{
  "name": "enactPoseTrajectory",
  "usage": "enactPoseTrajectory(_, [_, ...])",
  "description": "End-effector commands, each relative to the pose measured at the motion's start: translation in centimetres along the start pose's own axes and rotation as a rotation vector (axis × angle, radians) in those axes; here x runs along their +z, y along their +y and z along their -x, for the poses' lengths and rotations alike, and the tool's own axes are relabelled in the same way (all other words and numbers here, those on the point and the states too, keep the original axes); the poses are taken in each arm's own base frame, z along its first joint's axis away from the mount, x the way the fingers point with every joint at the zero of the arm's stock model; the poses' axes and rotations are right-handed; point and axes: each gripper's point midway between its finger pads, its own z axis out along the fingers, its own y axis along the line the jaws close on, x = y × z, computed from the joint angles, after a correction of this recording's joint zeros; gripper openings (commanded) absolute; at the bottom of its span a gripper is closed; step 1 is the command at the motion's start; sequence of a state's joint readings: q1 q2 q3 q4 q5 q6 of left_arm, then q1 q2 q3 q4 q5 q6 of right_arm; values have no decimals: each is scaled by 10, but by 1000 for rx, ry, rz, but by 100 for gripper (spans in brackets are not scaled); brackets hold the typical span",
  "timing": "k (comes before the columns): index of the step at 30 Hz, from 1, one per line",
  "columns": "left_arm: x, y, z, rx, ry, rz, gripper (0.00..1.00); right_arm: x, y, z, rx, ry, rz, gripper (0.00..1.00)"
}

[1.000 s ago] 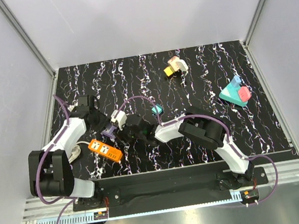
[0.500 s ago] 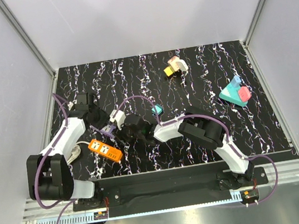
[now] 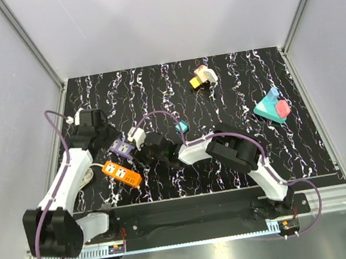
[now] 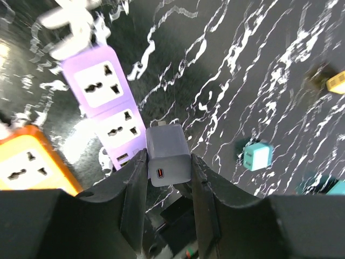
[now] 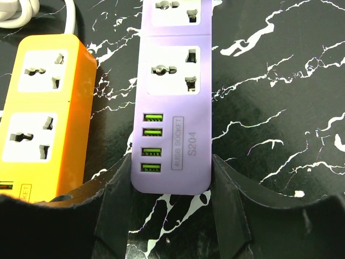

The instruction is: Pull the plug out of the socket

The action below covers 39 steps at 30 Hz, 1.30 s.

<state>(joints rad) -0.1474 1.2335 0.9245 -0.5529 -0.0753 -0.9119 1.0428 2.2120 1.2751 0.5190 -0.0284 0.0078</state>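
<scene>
In the left wrist view a grey plug (image 4: 168,156) with a small USB port sits squeezed between the two fingers of my left gripper (image 4: 168,164). It hangs above the purple socket strip (image 4: 105,102), and both outlets that show there are empty. In the top view the left gripper (image 3: 97,126) is up and left of the purple socket strip (image 3: 122,148), and the plug cannot be made out there. My right gripper (image 5: 171,172) is shut on the USB end of the purple socket strip (image 5: 172,81), flat on the table. In the top view the right gripper (image 3: 140,152) is at that strip's near end.
An orange socket strip (image 3: 121,173) lies just left of the purple one, with a white cable (image 5: 21,8) beyond it. A small teal plug (image 3: 182,127) lies mid-table. A yellow and pink object (image 3: 202,77) is at the back, a teal and pink one (image 3: 273,108) on the right.
My left gripper has drawn up and to the left, away from the purple strip, taking the grey plug with it. The strip's top now shows uncovered. The right arm has not moved.
</scene>
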Motion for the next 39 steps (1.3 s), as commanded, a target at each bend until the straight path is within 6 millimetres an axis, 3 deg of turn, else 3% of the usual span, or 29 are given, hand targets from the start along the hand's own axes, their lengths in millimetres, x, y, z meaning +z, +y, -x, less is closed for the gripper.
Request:
enactPoseTrajectory(1, [-15, 19, 10, 28, -92, 37, 0, -13, 0, -82, -14, 242, 1, 16])
enactPoseTrajectory(7, [-44, 30, 4, 35, -138, -30, 0, -16, 4, -72, -9, 214, 16, 34])
enactPoseTrajectory(11, [-66, 23, -4, 53, -123, -114, 0, -17, 6, -66, 18, 197, 16, 41])
enactPoseTrajectory(16, [-83, 14, -15, 83, -81, -200, 0, -23, 8, -56, 31, 165, 23, 44])
enactPoseTrajectory(19, [-90, 10, -22, 90, -58, -251, 0, -27, 8, -49, 29, 141, 24, 53])
enactPoseTrajectory(20, [-91, 10, -23, 89, -54, -258, 0, -28, 10, -46, 26, 134, 27, 62])
enactPoseTrajectory(22, [-89, 11, -30, 95, -25, -263, 0, -31, 11, -42, 30, 123, 38, 68])
enactPoseTrajectory(24, [-88, 9, -34, 88, 1, -272, 0, -33, 14, -35, 37, 96, 52, 83])
enactPoseTrajectory(25, [-87, 9, -36, 89, 8, -274, 0, -34, 16, -31, 42, 88, 57, 87])
enactPoseTrajectory(26, [-87, 7, -38, 87, 14, -282, 0, -35, 16, -27, 44, 73, 58, 99])
enactPoseTrajectory(28, [-90, 1, -41, 96, 17, -303, 0, -43, 18, -15, 44, 50, 65, 100])
enactPoseTrajectory(32, [-97, -15, -46, 113, 22, -335, 0, -74, -2, 12, 36, -7, -51, 100])
enactPoseTrajectory(35, [-97, -30, -54, 140, 21, -349, 0, -113, -32, 24, 72, -59, -202, 100])
enactPoseTrajectory(36, [-99, -38, -66, 170, 49, -375, 0, -133, -51, 24, 97, -77, -296, 99])
enactPoseTrajectory(38, [-92, -50, -70, 176, 38, -379, 0, -154, -71, 21, 189, -106, -408, 100])
enactPoseTrajectory(39, [-90, -55, -80, 191, 53, -390, 0, -177, -94, 16, 231, -128, -534, 100])
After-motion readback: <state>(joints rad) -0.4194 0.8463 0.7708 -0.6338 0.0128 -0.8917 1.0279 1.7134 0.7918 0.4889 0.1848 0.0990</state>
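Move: The grey plug is already free in the left gripper, about 12 cm above the purple socket, whose middle lies some 2 cm back from that hand; the teal plug sits about 22 cm to its right and 3 cm ahead. The right gripper pinches the socket's USB end, the socket's middle about 5 cm to its left and 3 cm ahead; the orange socket lies roughly 6 cm back and 7 cm left of that hand. Keep the grey plug gripped and bring the left gripper back about 9 cm, away from over the purple socket, rising some 5 cm before easing slightly down, then swing it right, turning some 20 degrees clockwise. Hold the socket's end with the right gripper at first, ease back and right, open wide to let go, then whisk right and finally up. ##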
